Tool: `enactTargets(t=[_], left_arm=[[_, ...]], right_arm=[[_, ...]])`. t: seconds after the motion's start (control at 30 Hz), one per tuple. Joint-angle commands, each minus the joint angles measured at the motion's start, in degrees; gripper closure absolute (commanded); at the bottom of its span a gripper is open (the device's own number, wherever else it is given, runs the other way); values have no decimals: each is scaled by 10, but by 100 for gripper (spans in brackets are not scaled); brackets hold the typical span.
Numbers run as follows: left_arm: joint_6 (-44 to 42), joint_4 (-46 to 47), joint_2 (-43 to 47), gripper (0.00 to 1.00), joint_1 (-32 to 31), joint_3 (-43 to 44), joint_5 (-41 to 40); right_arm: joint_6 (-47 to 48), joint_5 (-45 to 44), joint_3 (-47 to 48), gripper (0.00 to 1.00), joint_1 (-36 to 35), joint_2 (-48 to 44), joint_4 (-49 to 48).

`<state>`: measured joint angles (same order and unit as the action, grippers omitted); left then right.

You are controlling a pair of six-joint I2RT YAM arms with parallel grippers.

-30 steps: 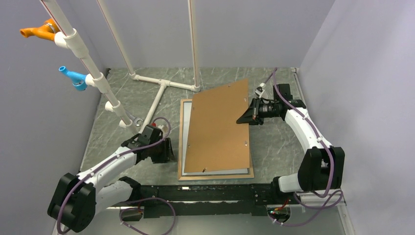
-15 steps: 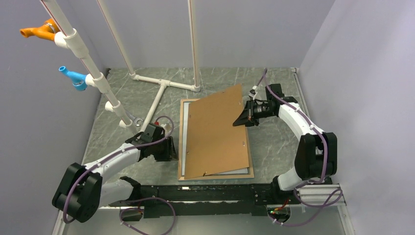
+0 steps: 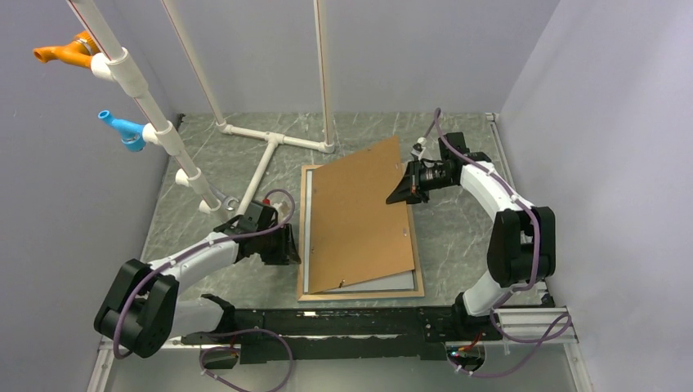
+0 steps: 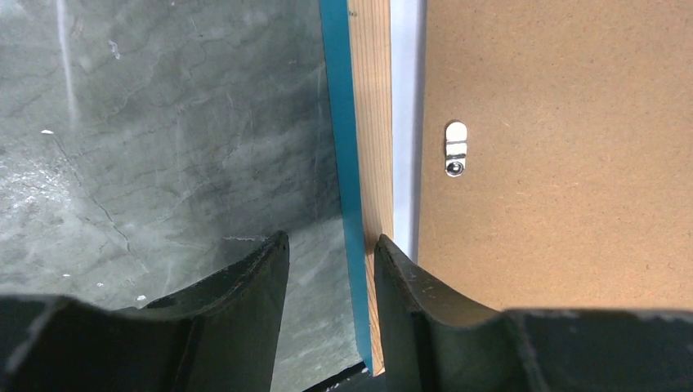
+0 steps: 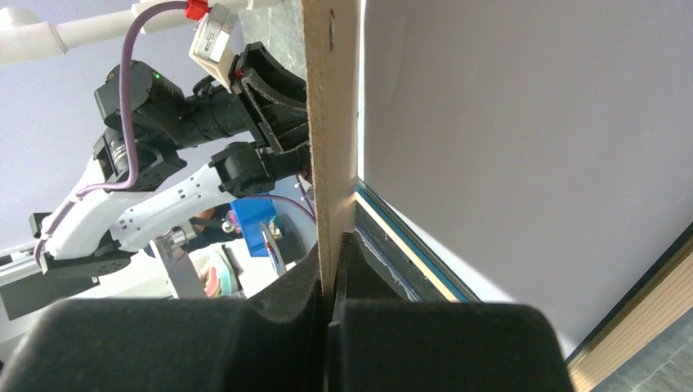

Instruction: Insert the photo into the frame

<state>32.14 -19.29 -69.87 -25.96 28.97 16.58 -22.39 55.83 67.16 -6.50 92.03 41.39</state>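
The frame (image 3: 361, 292) lies flat mid-table, wood face up. The photo lies in it, white back up (image 3: 384, 282). The brown backing board (image 3: 359, 212) tilts over them, right edge raised, near-left corner resting low. My right gripper (image 3: 406, 186) is shut on the board's right edge; in the right wrist view the gripper (image 5: 333, 269) pinches the board (image 5: 331, 122) above the photo's back (image 5: 523, 147). My left gripper (image 3: 288, 245) is open at the frame's left rail. In the left wrist view the gripper (image 4: 331, 269) straddles the frame's blue edge (image 4: 339, 163), beside the photo's white strip (image 4: 406, 122) and the board (image 4: 556, 163).
A white pipe stand (image 3: 270, 155) stands behind the frame, with orange (image 3: 61, 53) and blue (image 3: 118, 129) fittings on the left pipe. Grey walls close in the left, back and right. A black rail (image 3: 327, 322) runs along the near edge.
My right gripper has moved left and brought the board's raised edge lower over the frame. My left gripper has moved right to the frame's left rail.
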Motion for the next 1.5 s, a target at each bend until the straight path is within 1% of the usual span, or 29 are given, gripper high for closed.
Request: enactTargets(t=[0.0, 0.27, 0.6, 0.73, 0.77, 0.8, 0.9, 1.07, 1.2, 1.33, 1.43, 1.47], left_arm=[[-22, 13, -22, 54, 1, 4, -21], [-26, 23, -53, 56, 1, 4, -21], [-35, 9, -63, 57, 1, 11, -35], [-38, 4, -63, 57, 0, 14, -38], [-39, 4, -61, 57, 0, 14, -38], [-39, 4, -59, 57, 0, 14, -38], [-37, 4, -56, 57, 0, 17, -37], [-40, -3, -55, 57, 0, 21, -39], [-41, -8, -54, 57, 1, 25, -42], [-41, -10, -52, 57, 0, 26, -44], [-40, -10, -53, 57, 1, 27, -43], [-40, -10, -54, 57, 0, 27, -44]], right_arm=[[9, 41, 43, 100, -4, 14, -12], [27, 28, 59, 100, -15, 37, 0], [43, -1, 35, 100, -30, 57, -4], [58, -25, 43, 100, -36, 71, 22], [62, -31, 47, 98, -37, 75, 30], [64, -38, 51, 91, -40, 78, 35], [63, -70, 58, 67, -47, 82, 43], [66, -105, 73, 40, -68, 87, 52], [67, -149, 88, 26, -82, 96, 64], [66, -193, 95, 13, -89, 97, 72], [66, -220, 97, 1, -91, 92, 76], [65, -228, 95, 1, -92, 89, 75]])
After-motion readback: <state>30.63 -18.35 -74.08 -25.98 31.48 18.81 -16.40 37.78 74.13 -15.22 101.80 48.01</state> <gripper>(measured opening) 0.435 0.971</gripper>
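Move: The right hand pinches the raised right edge of the backing board, whose middle lies about 9 cm to its left, level ahead and some 8 cm lower. The frame's middle is 7 cm left, 2 cm back and roughly 16 cm below; the pipe rack's corner is about 23 cm ahead and 16 cm left. From the left hand, beside the frame's left rail, the frame's middle lies about 16 cm right and 8 cm ahead, 2 cm lower. The right fingers keep their pinch on the board's edge while lowering it slowly about 2 cm towards the frame, then open wide and let go as the hand drops faster, some 6 cm in all, its fingertips tipping down about 20 degrees. The left hand, a finger against the frame's left rail, nudges right about 1 cm early on and then holds there. ##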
